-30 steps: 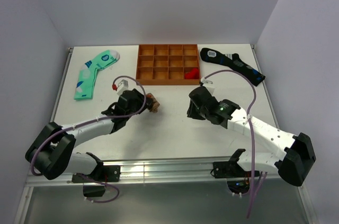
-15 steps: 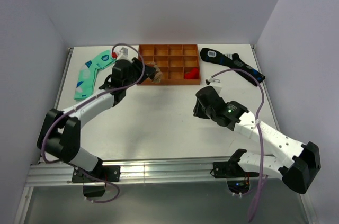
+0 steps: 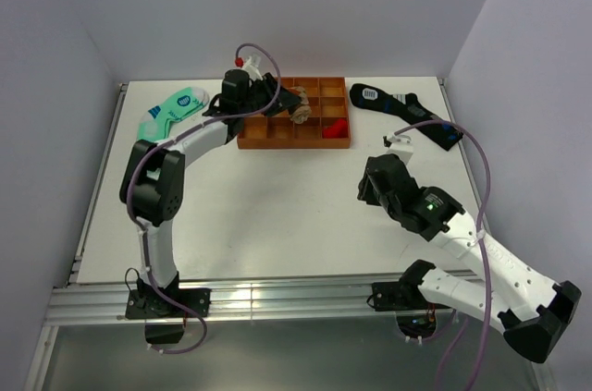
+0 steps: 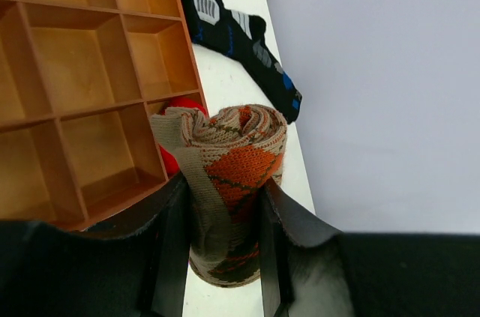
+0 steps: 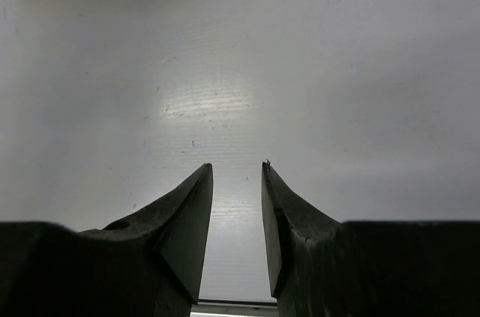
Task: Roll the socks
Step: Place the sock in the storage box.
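Note:
The tan-brown argyle sock point(image 4: 236, 159), with orange-red diamonds, is rolled into a tight bundle. My left gripper point(image 4: 223, 189) is shut on it, one finger on each side of the roll. In the top view the left arm reaches far back and holds the sock point(image 3: 299, 106) above the middle of the orange tray point(image 3: 294, 142). My right gripper point(image 3: 373, 186) hovers over bare table at the right of centre. It is open, and only white table shows between its fingertips point(image 5: 237, 171).
The orange tray point(image 4: 97, 107) has a grid of compartments, and a red thing point(image 3: 335, 127) lies in its front right one. A mint-green sock point(image 3: 166, 118) lies at the back left. A black sock with blue marks point(image 3: 404, 112) lies at the back right.
My left arm has swung from mid-table back to above the tray, carrying the rolled sock. My right arm has drawn back toward the right.

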You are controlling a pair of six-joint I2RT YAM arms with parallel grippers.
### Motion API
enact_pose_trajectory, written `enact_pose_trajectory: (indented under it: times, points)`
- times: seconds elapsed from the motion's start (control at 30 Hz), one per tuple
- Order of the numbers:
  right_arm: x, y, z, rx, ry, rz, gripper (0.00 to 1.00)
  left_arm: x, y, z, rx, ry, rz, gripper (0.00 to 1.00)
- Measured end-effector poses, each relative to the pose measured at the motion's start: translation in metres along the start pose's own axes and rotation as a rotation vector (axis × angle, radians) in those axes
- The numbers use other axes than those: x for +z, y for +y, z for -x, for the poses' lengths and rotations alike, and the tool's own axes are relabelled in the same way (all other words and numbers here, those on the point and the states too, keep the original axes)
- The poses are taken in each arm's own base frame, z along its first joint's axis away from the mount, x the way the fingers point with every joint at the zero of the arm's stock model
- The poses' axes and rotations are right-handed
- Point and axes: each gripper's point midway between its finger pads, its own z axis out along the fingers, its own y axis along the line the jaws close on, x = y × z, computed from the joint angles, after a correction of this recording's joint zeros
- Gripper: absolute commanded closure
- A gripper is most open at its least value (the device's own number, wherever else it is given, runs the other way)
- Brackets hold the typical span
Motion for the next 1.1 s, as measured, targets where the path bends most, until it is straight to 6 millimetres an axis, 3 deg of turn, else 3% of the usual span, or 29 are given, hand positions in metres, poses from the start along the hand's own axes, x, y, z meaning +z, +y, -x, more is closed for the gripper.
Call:
enact_pose_trajectory:
  times: [0.23,0.63,1.1]
  points:
    - [-0.009,-0.005,0.008,-0.006,-0.040,0.014,0.60,0.038,0.017,-0.020,0.000,0.131,-0.084,1.00]
    - [-0.010,-0.011,0.006,-0.023,-0.050,0.010,0.60,0.068,0.058,-0.051,-0.084,0.250,-0.120,1.00]
    - [-0.009,-0.011,0.002,-0.039,-0.040,0.018,0.61,0.081,0.076,-0.051,-0.104,0.314,-0.007,1.00]
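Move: The rolled argyle sock is already in the left gripper. Its place, the near-row compartment third from the left in the storage box, lies about 4 cm ahead, 4 cm right and 16 cm below. At that depth, the red sock is 4 cm ahead and 12 cm right, and the box's middle 11 cm ahead and 1 cm right. From the right hand the compartment is some 29 cm ahead, 14 cm left and 14 cm below. Lower the left gripper about 10 cm towards the near-row compartment beside the red sock, easing some 4 cm right early on and about as far forward on the way down. Swing the wrist roughly 15 degrees clockwise and tip the fingers a little further down, keeping the rolled sock pinched throughout. ##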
